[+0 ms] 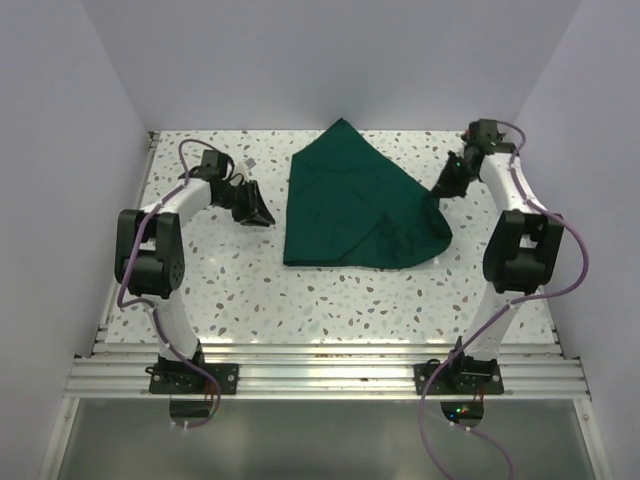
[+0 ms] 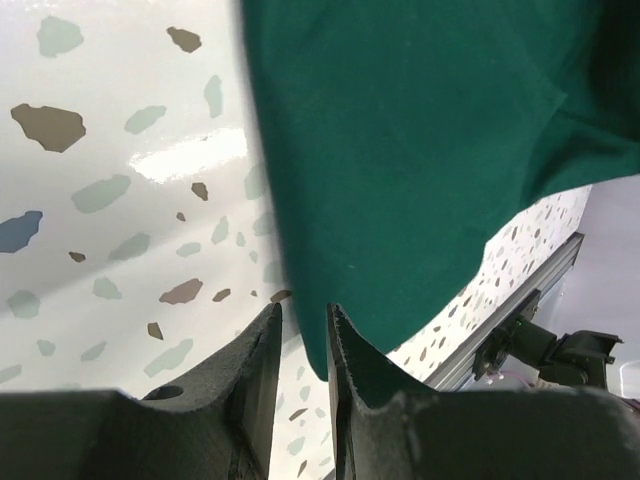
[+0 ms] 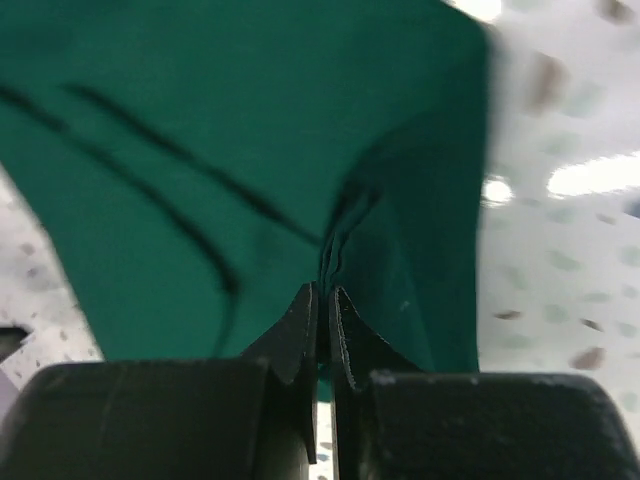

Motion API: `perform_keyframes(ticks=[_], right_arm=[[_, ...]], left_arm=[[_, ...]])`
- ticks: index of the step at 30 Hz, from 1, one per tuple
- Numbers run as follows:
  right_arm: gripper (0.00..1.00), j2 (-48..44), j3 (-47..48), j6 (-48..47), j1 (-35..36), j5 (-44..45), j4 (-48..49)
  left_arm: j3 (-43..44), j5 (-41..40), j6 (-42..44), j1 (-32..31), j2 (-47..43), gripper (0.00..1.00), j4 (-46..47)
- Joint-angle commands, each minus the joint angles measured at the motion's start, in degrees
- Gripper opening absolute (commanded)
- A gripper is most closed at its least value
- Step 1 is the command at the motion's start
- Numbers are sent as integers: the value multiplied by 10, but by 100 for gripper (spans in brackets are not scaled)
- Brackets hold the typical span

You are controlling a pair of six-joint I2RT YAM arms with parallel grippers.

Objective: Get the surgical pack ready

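Note:
The surgical pack (image 1: 355,200) is a dark green cloth lying loosely folded on the speckled table (image 1: 300,300), with a point toward the back wall. My right gripper (image 1: 440,190) is at its right edge. In the right wrist view that gripper (image 3: 325,290) is shut on a pinched fold of the cloth (image 3: 200,150). My left gripper (image 1: 262,218) hovers just left of the cloth. Seen from the left wrist, its jaws (image 2: 303,310) stand a narrow gap apart with the cloth's corner showing between them, and the cloth's edge (image 2: 430,130) lies just past the tips.
White walls close in the table at the back and both sides. An aluminium rail (image 1: 320,375) runs along the near edge, carrying both arm bases. The right arm's base (image 2: 550,350) shows at the far end of the left wrist view.

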Motion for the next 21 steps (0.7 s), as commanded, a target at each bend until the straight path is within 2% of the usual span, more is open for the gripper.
perform_keyframes(ticks=[1,5,10,21], right_arm=[[0,-48,87,31,85,-13,-29],[0,-31,177,47,164,-11,-44],[0,11,227,72,253,-38,-33],[0,151,382,87,358,-75,-46]], left_arm=[[15,-2,13,0,23,27,-1],[17,-2,15,0,31,27,1],[15,-3,15,0,44,27,5],[-31,16,-9,0,44,26,46]])
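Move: My right hand already pinches the green cloth's right-hand flap, about 10 cm above the table. The cloth's left edge, where the flap is going, lies some 41 cm to the left and 4 cm back. The near folded edge is about 18 cm back and 26 cm left; the far corner is some 27 cm ahead and 27 cm left. From my left hand, the left edge is about 5 cm right, 4 cm ahead and 8 cm below. Keeping my fingers shut on the flap, I sweep my right hand about 31 cm left across the cloth towards its left edge, arching up first and then starting to sink, ending higher than I began. My wrist turns counter-clockwise some 30 degrees on the way. My left hand, its fingers slightly open, sinks a few centimetres beside that edge. ##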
